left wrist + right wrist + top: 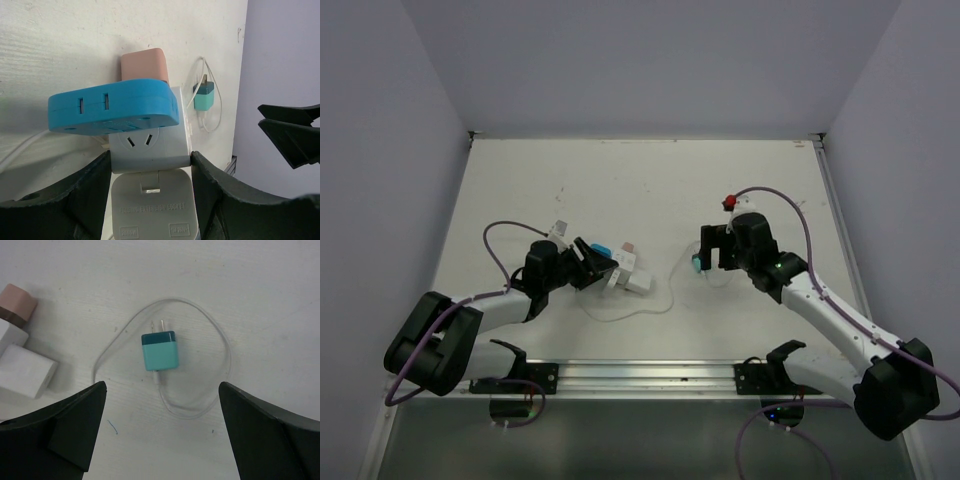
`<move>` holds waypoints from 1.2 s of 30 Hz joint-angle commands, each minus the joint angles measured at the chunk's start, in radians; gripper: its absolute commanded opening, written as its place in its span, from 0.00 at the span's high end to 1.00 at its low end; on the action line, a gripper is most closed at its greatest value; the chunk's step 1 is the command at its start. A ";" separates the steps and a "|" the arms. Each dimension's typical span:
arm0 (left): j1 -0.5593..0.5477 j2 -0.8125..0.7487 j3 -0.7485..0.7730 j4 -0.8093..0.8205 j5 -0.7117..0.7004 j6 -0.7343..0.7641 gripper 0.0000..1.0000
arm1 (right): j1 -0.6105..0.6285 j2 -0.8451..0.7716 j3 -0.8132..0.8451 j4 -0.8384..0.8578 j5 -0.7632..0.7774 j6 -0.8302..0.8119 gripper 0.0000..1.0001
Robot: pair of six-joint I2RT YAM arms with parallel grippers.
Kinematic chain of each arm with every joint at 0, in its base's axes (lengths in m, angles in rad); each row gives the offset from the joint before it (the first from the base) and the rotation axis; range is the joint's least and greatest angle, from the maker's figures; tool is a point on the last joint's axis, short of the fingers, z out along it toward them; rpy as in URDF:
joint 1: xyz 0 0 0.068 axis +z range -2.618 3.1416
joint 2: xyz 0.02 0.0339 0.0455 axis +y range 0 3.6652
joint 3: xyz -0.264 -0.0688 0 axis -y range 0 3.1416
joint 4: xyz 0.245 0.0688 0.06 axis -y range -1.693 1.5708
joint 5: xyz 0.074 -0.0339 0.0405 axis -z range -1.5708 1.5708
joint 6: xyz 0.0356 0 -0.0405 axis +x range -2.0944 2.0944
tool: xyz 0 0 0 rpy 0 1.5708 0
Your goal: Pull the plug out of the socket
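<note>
My left gripper (150, 167) is shut on the white folding socket (150, 145), both fingers pressed against its sides. A blue adapter (112, 105) and a pink adapter (144, 65) sit on the socket. In the top view the socket (638, 280) lies left of centre, in my left gripper (605, 268). The teal plug (160, 351) lies flat on the table apart from the socket, its two prongs bare, with its thin clear cable (220, 340) looped round it. My right gripper (162, 387) hangs open just over it, holding nothing; the plug (696, 264) is beside that gripper (710, 250).
The white table (640, 190) has grey walls on three sides. A small red fitting sits on top of the right gripper. A metal rail (650, 375) runs along the near edge between the arm bases. The socket's white cord (620, 315) curls toward the front.
</note>
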 commanded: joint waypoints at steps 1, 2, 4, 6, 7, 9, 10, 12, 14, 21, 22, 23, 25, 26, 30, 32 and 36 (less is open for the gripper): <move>0.019 0.020 0.007 -0.071 -0.045 0.068 1.00 | -0.001 -0.045 0.002 -0.056 0.033 -0.017 0.01; 0.021 0.020 0.008 -0.076 -0.045 0.071 1.00 | -0.001 -0.057 -0.009 -0.041 -0.014 -0.034 0.01; 0.027 0.025 0.020 -0.090 -0.042 0.088 1.00 | -0.001 -0.090 -0.027 0.001 -0.193 -0.077 0.01; 0.036 0.028 0.033 -0.099 -0.037 0.105 1.00 | -0.001 -0.090 -0.029 0.033 -0.281 -0.095 0.01; 0.039 0.028 0.037 -0.105 -0.031 0.123 1.00 | 0.002 -0.085 -0.029 0.048 -0.319 -0.106 0.01; 0.053 0.032 0.054 -0.116 -0.019 0.142 1.00 | 0.014 -0.051 -0.021 0.074 -0.411 -0.112 0.01; 0.058 0.034 0.059 -0.122 -0.005 0.160 1.00 | 0.032 -0.033 -0.017 0.097 -0.433 -0.126 0.01; 0.070 0.037 0.076 -0.133 0.007 0.179 1.00 | 0.068 0.027 0.006 0.123 -0.467 -0.137 0.01; 0.078 0.043 0.092 -0.145 0.025 0.205 1.00 | 0.092 0.088 0.012 0.160 -0.487 -0.150 0.01; 0.104 0.092 0.125 -0.147 0.111 0.266 1.00 | 0.149 0.316 0.093 0.343 -0.636 -0.212 0.01; 0.105 0.100 0.125 -0.142 0.114 0.268 1.00 | 0.151 0.341 0.107 0.350 -0.646 -0.218 0.01; 0.105 0.101 0.123 -0.139 0.119 0.271 1.00 | 0.151 0.366 0.126 0.351 -0.653 -0.226 0.01; 0.107 0.108 0.120 -0.133 0.124 0.277 1.00 | 0.163 0.441 0.181 0.337 -0.657 -0.253 0.01; 0.107 0.108 0.119 -0.130 0.127 0.279 1.00 | 0.174 0.467 0.210 0.335 -0.653 -0.259 0.01; 0.108 0.111 0.109 -0.108 0.137 0.274 1.00 | 0.192 0.553 0.250 0.355 -0.657 -0.273 0.01; 0.108 0.115 0.111 -0.107 0.137 0.274 1.00 | 0.200 0.600 0.267 0.360 -0.666 -0.276 0.01; 0.108 0.121 0.109 -0.101 0.141 0.268 1.00 | 0.226 0.656 0.284 0.363 -0.666 -0.289 0.01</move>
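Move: The white plug on the socket's near right side lies about 19 cm to the right hand's left, level with it in reach and some 7 cm lower. The socket body is about 4 cm ahead of that plug and 3 cm left of it; the pink plug sits 7 cm ahead of it. The pulled teal plug lies 8 cm ahead of the right hand. From the left hand, the white plug is about 5 cm right, 2 cm back and 3 cm below. The white plug is what the empty right hand comes to: it swings some 20 cm left, first drawing back about 5 cm and then partly forward again, sinking in the second half while turning about 50 degrees counter-clockwise, fingers wide open. The left hand keeps its grip on the socket, easing it about 2 cm forward and slightly left with a small clockwise turn. ##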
